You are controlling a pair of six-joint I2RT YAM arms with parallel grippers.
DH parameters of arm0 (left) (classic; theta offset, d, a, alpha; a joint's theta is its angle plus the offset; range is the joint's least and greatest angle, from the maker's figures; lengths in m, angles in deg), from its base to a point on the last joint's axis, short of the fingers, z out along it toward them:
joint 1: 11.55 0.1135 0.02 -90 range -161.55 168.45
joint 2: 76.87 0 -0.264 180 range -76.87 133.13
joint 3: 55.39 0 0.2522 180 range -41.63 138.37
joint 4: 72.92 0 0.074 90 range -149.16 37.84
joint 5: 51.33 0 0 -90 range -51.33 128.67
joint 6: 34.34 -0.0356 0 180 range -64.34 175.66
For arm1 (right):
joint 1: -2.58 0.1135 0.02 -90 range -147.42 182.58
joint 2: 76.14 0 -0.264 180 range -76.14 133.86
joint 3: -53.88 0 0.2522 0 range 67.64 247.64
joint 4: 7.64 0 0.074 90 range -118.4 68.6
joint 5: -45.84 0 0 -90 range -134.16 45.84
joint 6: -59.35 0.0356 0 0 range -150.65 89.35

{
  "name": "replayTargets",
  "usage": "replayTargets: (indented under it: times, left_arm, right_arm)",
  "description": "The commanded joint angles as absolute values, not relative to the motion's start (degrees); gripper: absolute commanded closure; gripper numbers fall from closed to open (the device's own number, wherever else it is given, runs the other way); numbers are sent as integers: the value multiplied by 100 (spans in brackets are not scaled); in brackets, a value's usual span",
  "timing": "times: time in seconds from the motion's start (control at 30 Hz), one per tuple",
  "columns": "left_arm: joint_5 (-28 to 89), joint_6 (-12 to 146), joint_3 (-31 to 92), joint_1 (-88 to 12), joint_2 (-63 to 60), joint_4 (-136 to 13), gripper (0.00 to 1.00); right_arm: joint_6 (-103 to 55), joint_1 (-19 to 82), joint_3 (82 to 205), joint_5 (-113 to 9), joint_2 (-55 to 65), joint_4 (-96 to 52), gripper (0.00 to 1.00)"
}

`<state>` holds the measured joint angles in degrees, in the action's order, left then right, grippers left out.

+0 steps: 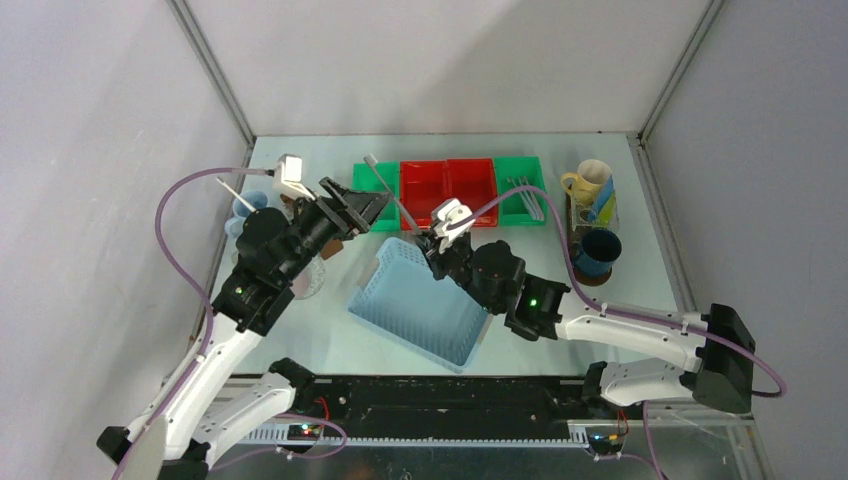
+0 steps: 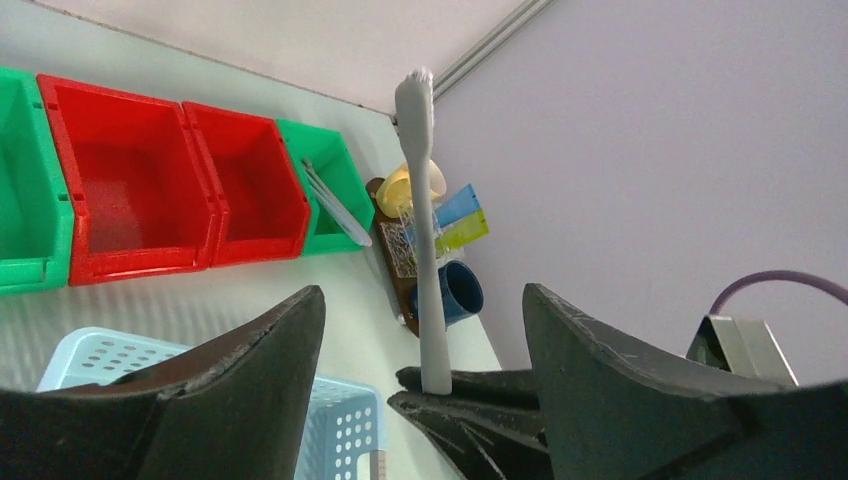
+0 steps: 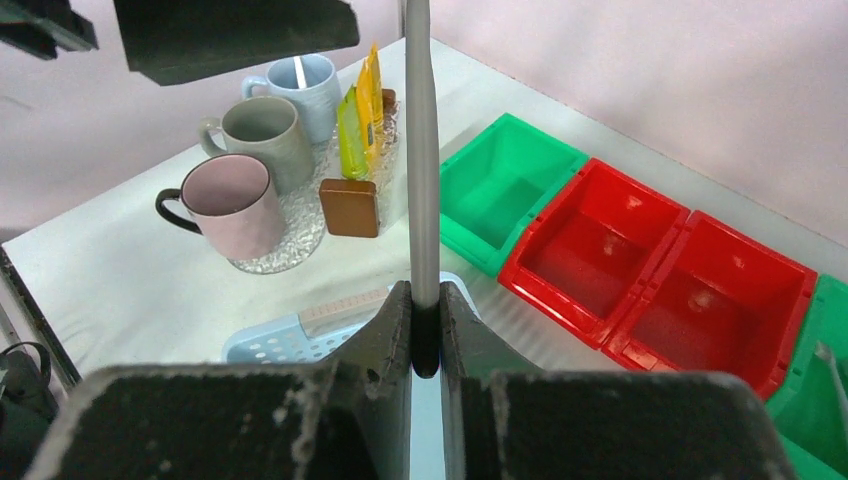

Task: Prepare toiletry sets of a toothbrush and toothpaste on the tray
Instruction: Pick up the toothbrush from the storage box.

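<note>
My right gripper is shut on the lower end of a thin pale toothbrush, holding it upright above the blue basket. My left gripper is open, its jaws standing wide on either side of the toothbrush without touching it. In the top view the left gripper meets the toothbrush just above the right gripper. The dark brown tray at the right carries a cream mug, a dark blue mug and tubes between them.
A light blue perforated basket lies at the centre. Green and red bins line the back; the right green bin holds toothbrushes. At the left stand a pink mug, a grey mug, a pale blue mug, tubes and a brown box.
</note>
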<state>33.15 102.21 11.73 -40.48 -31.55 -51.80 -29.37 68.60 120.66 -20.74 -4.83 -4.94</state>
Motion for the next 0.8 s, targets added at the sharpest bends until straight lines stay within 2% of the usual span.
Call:
replayTargets:
  times: [0.0, 0.43, 0.63, 0.77]
  left_arm:
    - [3571, 10293, 1191, -4099, -3226, -5519, 23]
    - [3989, 10443, 991, -4098, -3331, -5773, 58]
    - [3967, 10471, 949, -4098, -3310, -5876, 68]
    - [3964, 10491, 917, -4099, -3334, -5882, 87]
  right_arm:
    - [-3251, 7033, 12069, -1843, -433, 27, 100]
    - [-3412, 7249, 12069, -1878, -315, 94, 100]
    - [-3443, 7288, 12073, -1888, -270, 82, 100]
    - [-3459, 7293, 12069, -1922, -257, 89, 100]
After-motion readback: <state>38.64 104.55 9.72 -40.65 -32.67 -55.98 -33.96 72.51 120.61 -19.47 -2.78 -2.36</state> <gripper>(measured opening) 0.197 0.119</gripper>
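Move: The toothbrush stands slanting up from the right fingers, its middle about 2 cm ahead and 2 cm right of the left hand, at its height. From the right hand, that middle is some 5 cm ahead, 4 cm left and 6 cm up; the left fingertips wait about 3 cm ahead, 6 cm left and 6 cm up. From the left hand, the left green bin is roughly 12 cm ahead, 4 cm left and the blue basket 9 cm back, 7 cm right, both some 24 cm below. The left fingers close from wide open to pinch the toothbrush's upper handle, below the bristles, while the right fingers keep their grip on its lower end. The right hand eases about 2.5 cm left and back, bringing the handle in between them; the left hand moves some 1.5 cm left and forward, turning about 5 degrees counter-clockwise. ##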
